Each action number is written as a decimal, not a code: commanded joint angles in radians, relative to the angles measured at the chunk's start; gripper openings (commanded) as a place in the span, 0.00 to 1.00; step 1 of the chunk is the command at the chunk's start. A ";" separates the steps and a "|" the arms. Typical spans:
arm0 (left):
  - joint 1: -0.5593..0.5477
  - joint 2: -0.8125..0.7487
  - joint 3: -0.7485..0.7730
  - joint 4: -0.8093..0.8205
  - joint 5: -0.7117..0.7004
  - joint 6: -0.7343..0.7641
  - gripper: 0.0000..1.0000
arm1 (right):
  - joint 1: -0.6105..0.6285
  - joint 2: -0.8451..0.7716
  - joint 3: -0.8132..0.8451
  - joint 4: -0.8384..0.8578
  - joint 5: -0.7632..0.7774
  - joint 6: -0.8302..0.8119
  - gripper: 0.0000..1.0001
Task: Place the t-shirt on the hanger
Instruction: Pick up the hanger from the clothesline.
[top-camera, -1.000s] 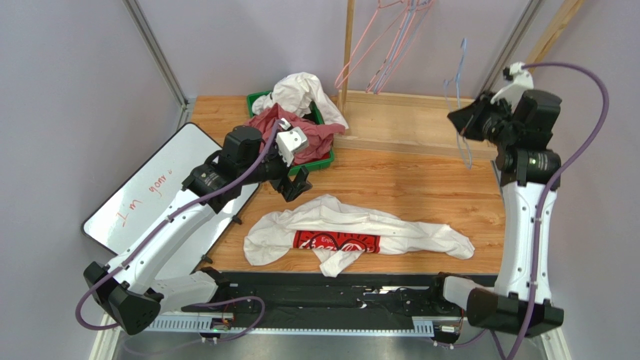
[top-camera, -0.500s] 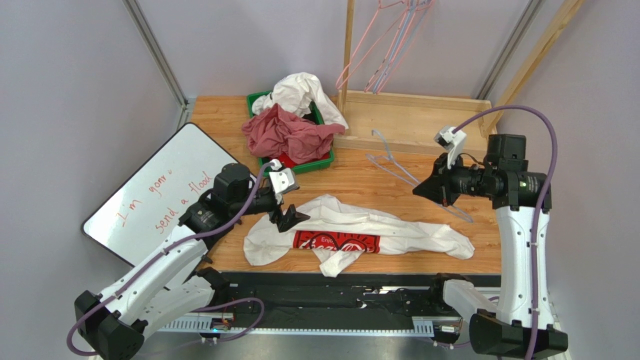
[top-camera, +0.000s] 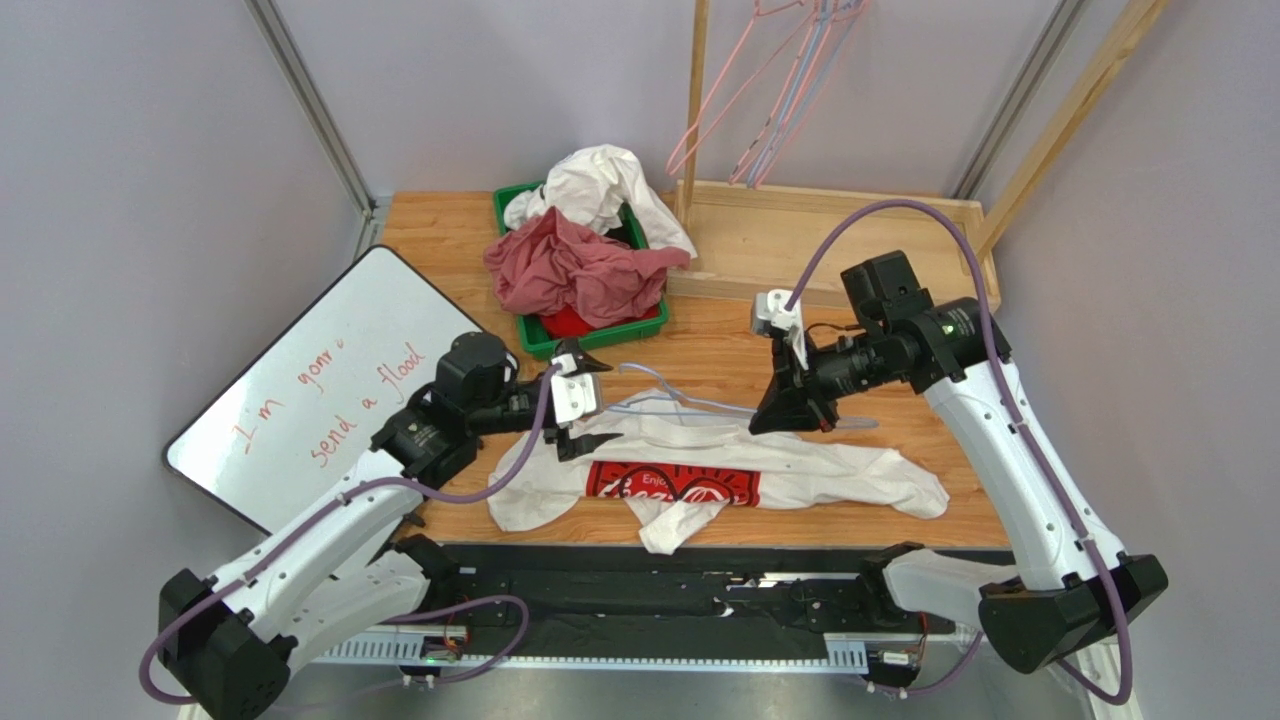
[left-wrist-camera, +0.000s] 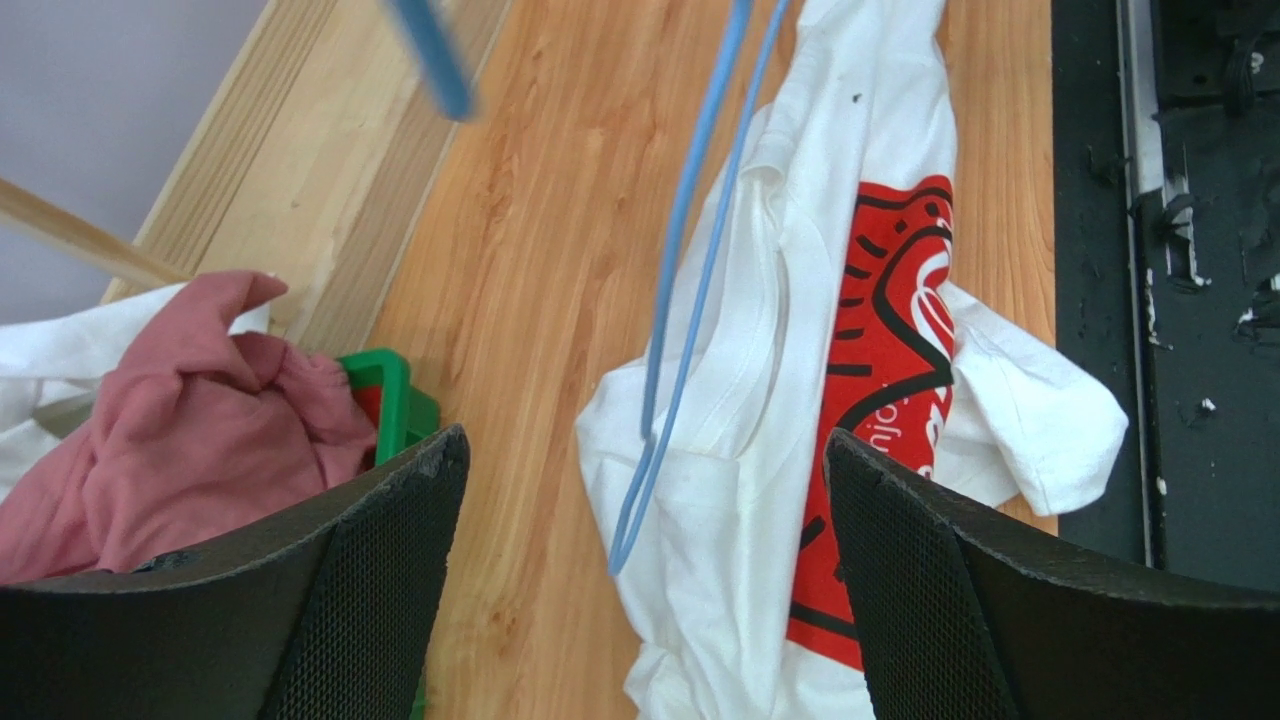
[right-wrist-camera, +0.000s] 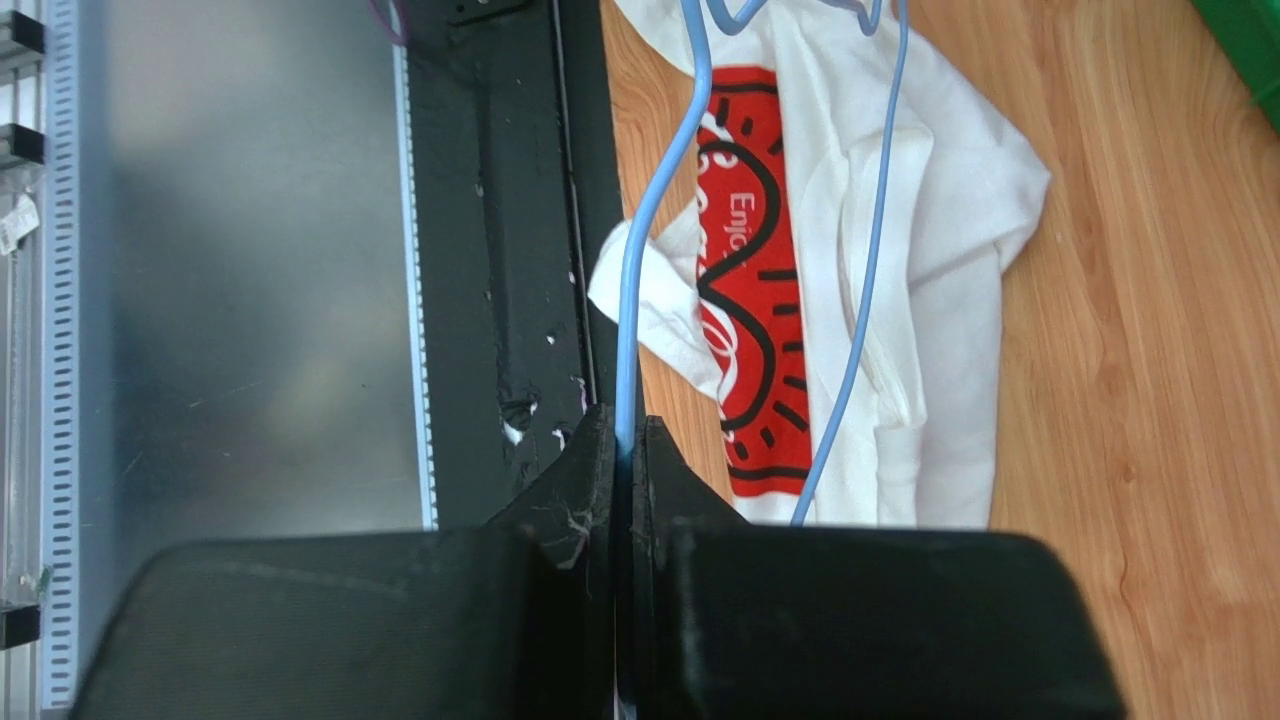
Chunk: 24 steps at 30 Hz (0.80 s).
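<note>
The white t-shirt (top-camera: 812, 458) with its red print (top-camera: 672, 483) lies crumpled lengthwise near the table's front edge. My right gripper (top-camera: 781, 408) is shut on one wire of the pale blue hanger (top-camera: 684, 396), holding it well above the shirt's upper edge. In the right wrist view the hanger (right-wrist-camera: 649, 255) runs out from between my closed fingers (right-wrist-camera: 624, 435) across the t-shirt (right-wrist-camera: 947, 270). My left gripper (top-camera: 591, 402) is open at the shirt's left end. In the left wrist view the hanger's tip (left-wrist-camera: 676, 300) hangs between my wide jaws (left-wrist-camera: 646, 495), well above the t-shirt (left-wrist-camera: 781, 390).
A green bin (top-camera: 529, 327) behind the shirt holds a dusty-red garment (top-camera: 579, 270) and a plain white one (top-camera: 609, 177). A whiteboard (top-camera: 323, 393) lies at left. A wooden rack (top-camera: 696, 105) at the back carries pink and lavender hangers (top-camera: 766, 90). A black strip (top-camera: 676, 578) edges the front.
My right arm swung down and left from the rack, bringing the blue hanger over the shirt. My left arm moved slightly toward the front edge, to the shirt's left end, meeting the hanger's tip.
</note>
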 joint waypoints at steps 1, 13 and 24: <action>-0.011 0.039 -0.022 0.114 0.095 0.113 0.92 | 0.023 0.032 0.107 -0.288 -0.112 -0.005 0.00; -0.032 0.165 0.019 0.182 0.025 -0.046 0.52 | 0.038 0.057 0.162 -0.291 -0.136 0.025 0.00; -0.032 0.195 0.212 -0.259 0.034 -0.071 0.00 | 0.040 0.106 0.312 -0.035 0.279 0.156 1.00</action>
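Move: Just right of the open left gripper, the blue hanger's free end lies about 4 cm to the right, 1 cm ahead and 8 cm below; the hook is some 5 cm right and 3 cm ahead, near hand height. The white t-shirt lies about 14 cm right, 2 cm back and 20 cm below. From the right hand, still gripping the hanger, the left gripper is roughly 18 cm left, 3 cm ahead and a little lower, the free end 14 cm left, 2 cm ahead. Handing over in mid-air, the right hand lifts the hanger about 4 cm and carries it 2 cm left, while the left hand sinks 3 cm and reaches 2 cm right, then shuts on the wire near its free end. Only then do the right fingers open wide, letting go, and that hand eases down, forward and back right, rolling about 10 degrees; the left keeps its hold, tipping about 10 degrees. ##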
